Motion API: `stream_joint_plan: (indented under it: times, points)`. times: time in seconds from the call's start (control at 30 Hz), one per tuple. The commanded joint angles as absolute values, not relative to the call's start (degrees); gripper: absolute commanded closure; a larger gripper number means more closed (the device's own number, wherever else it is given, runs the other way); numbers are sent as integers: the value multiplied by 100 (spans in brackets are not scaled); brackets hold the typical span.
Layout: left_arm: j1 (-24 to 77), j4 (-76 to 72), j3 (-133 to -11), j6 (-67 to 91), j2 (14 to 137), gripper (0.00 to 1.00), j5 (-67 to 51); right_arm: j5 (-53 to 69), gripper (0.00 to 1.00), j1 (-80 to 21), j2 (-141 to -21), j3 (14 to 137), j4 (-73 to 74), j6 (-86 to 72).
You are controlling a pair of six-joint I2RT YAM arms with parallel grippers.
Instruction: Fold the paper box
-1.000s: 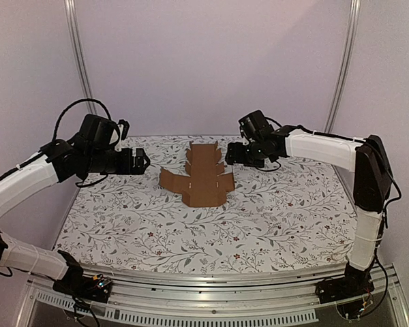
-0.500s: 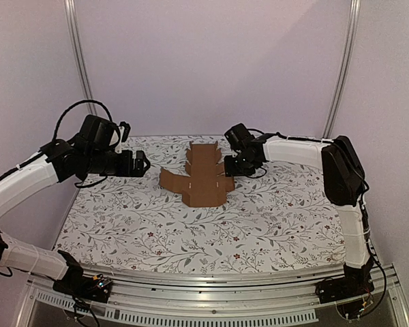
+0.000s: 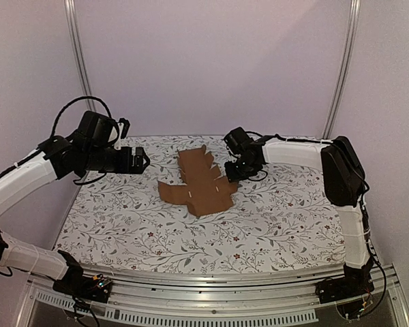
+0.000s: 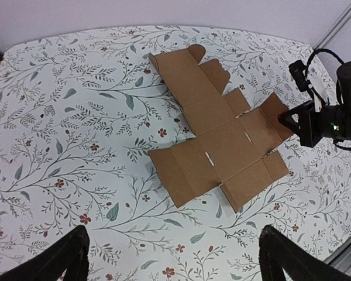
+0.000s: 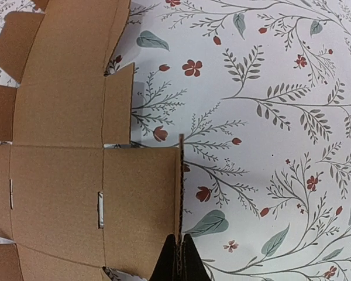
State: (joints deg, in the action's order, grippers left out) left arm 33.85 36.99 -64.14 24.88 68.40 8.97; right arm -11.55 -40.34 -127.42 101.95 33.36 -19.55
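Observation:
The paper box (image 3: pixel 199 184) lies unfolded on the floral table, a flat brown die-cut sheet with flaps, skewed at an angle; the left wrist view shows the whole sheet (image 4: pixel 222 140). My right gripper (image 3: pixel 230 174) is shut on its right side flap, which stands on edge between the black fingers (image 5: pixel 179 240) while the rest of the cardboard (image 5: pixel 58 175) lies flat to the left. My left gripper (image 3: pixel 144 161) hangs open above the table, left of the sheet and apart from it. Its two fingertips (image 4: pixel 64 257) frame bare cloth near the sheet's lower edge.
The floral tablecloth (image 3: pixel 273 225) covers the whole table. Aluminium posts (image 3: pixel 78 61) rise at the back corners before plain walls. The right arm (image 4: pixel 324 120) shows at the right edge of the left wrist view.
My right gripper moved in to the sheet's right flap and shut on it. The sheet has turned and slid slightly, and the held flap stands up. The left arm barely moved.

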Motion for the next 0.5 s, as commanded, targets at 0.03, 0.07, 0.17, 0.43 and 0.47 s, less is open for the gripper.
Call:
stream_joint_plan:
  times: [0.03,0.07,0.17,0.43,0.47]
  points:
    - [3407,3965,-6723,2326,6896,0,865,-725,100,-4096,-12070,9781,3343,-708]
    - [3405,3986,-6757,2295,6886,0,863,-553,100,-4096,-11991,9714,3340,-460]
    - [3410,4037,-6835,2207,6867,0,901,-217,100,-4096,-11720,9486,3303,593]
    - [3410,4027,-6795,2275,6829,0,770,1161,100,-4096,-11220,9014,3807,3256]
    - [3415,4021,-6787,2278,6829,0,741,1353,100,-4096,-11131,8918,3871,3582]
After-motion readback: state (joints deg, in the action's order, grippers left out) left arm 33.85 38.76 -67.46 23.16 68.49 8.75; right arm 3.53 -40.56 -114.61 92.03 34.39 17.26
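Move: The right fingers are already shut on the outer edge of the paper box's right side flap. From them the box's middle panel lies about 10 cm to the left, 4 cm back and 3 cm below. The long panel's middle is roughly 12 cm left and 6 cm ahead, and the left side flap some 20 cm left and 5 cm back. From the left hand the middle panel lies about 12 cm ahead, 18 cm right and 20 cm below. With its grip on the right side flap's edge already made, the right hand draws the flap back towards the robot by about 6 cm, rising some 4 cm as it goes. Over the same pull the wrist swings round counter-clockwise by about 40 degrees, faster as it goes, and the shut fingers keep the cardboard pinched throughout, taking the whole box with them. ##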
